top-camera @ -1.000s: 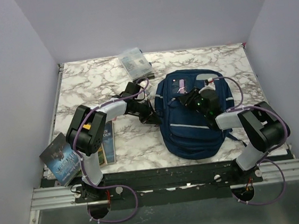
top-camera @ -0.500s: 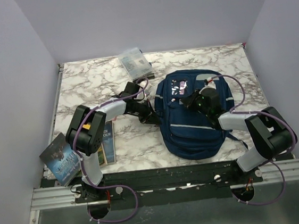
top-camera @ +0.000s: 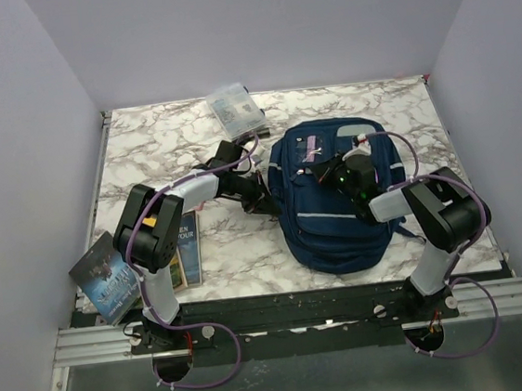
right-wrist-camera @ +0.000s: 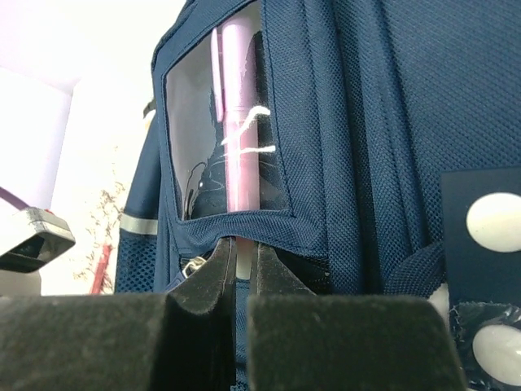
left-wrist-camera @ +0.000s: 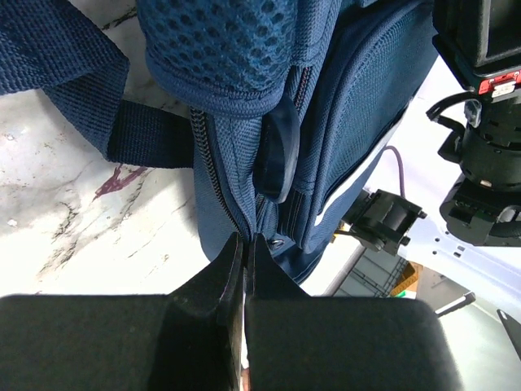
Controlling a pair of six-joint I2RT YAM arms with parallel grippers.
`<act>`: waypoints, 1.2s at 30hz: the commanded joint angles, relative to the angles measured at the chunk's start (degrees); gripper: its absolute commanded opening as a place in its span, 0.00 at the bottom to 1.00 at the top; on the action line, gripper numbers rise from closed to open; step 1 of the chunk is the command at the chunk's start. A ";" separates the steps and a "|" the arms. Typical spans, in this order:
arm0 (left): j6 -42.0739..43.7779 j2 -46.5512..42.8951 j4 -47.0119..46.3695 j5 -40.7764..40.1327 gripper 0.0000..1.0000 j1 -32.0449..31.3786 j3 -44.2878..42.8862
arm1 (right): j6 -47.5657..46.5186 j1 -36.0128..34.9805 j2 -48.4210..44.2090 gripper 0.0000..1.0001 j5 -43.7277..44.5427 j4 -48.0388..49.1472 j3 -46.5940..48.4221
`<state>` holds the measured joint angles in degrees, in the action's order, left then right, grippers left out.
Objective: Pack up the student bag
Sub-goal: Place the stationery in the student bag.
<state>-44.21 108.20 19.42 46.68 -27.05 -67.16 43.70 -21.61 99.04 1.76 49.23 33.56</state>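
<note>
The navy student bag [top-camera: 334,225] lies flat at centre right of the marble table. At the bag's left side my left gripper [top-camera: 267,201] pinches its zipper seam; in the left wrist view the left gripper [left-wrist-camera: 246,243] is shut on the edge of the student bag [left-wrist-camera: 350,122]. A pink pen [right-wrist-camera: 238,138] stands in the bag's clear window pocket [right-wrist-camera: 195,147], and its lower end pokes out below the pocket rim. My right gripper [right-wrist-camera: 244,254] is shut on that end. From above, the right gripper [top-camera: 330,171] rests on the bag's upper front, just below the pink pen [top-camera: 311,145].
A small clear plastic pouch [top-camera: 236,110] lies at the back of the table. Three books [top-camera: 110,272] [top-camera: 189,245] lie near the front left edge, beside the left arm's base. Grey walls close in both sides.
The right jaws have closed on the pen's lower end, and the right arm has folded in nearer the bag. The left gripper has kept its hold.
</note>
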 commanded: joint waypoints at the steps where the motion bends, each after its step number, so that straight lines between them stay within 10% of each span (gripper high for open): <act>1: 1.40 -1.35 2.13 4.90 0.00 -0.37 -1.57 | 3.91 0.25 4.27 0.01 5.73 10.12 0.92; 6: 1.81 -1.42 2.54 4.65 0.00 -0.33 -1.99 | 7.53 0.25 9.16 0.01 5.23 20.44 -0.04; 15: 4.48 -0.79 6.05 2.44 0.00 -0.33 -4.47 | 1.74 0.25 7.83 0.01 -20.89 6.98 0.94; 20: 5.07 -1.11 6.46 2.02 0.00 -0.54 -4.52 | -3.71 0.96 5.11 0.24 -27.28 -6.81 4.04; 36: 6.14 -1.68 7.82 0.60 0.00 -0.81 -5.25 | -10.95 4.62 -16.17 0.51 -17.23 -44.15 9.00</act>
<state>-39.33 108.20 26.46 46.63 -27.51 -70.15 36.12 -17.17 86.15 -20.23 15.38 42.44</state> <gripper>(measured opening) 0.010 0.487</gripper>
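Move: The pink pen already lies mostly inside the clear pocket on top of the bag, its pale tail end at the shut right fingertips. From the right gripper, its middle is about 6 cm ahead and 2 cm left, around 1 cm below. The zip pull sits roughly 3 cm left, level fore and aft; the grey patch is some 9 cm ahead and 10 cm right. From the left gripper, the pen is about 15 cm ahead and 11 cm right. Push the shut right fingertips forward about 1.5 cm against the pen's tail at the pocket mouth, then sweep them some 4 cm left, swinging the hand about 20 degrees counter-clockwise. Open roughly halfway while drawing back from the pocket, curve right, and finally rise about 3.5 cm clear. Keep the left gripper pinched on the bag's side, nearly still. ##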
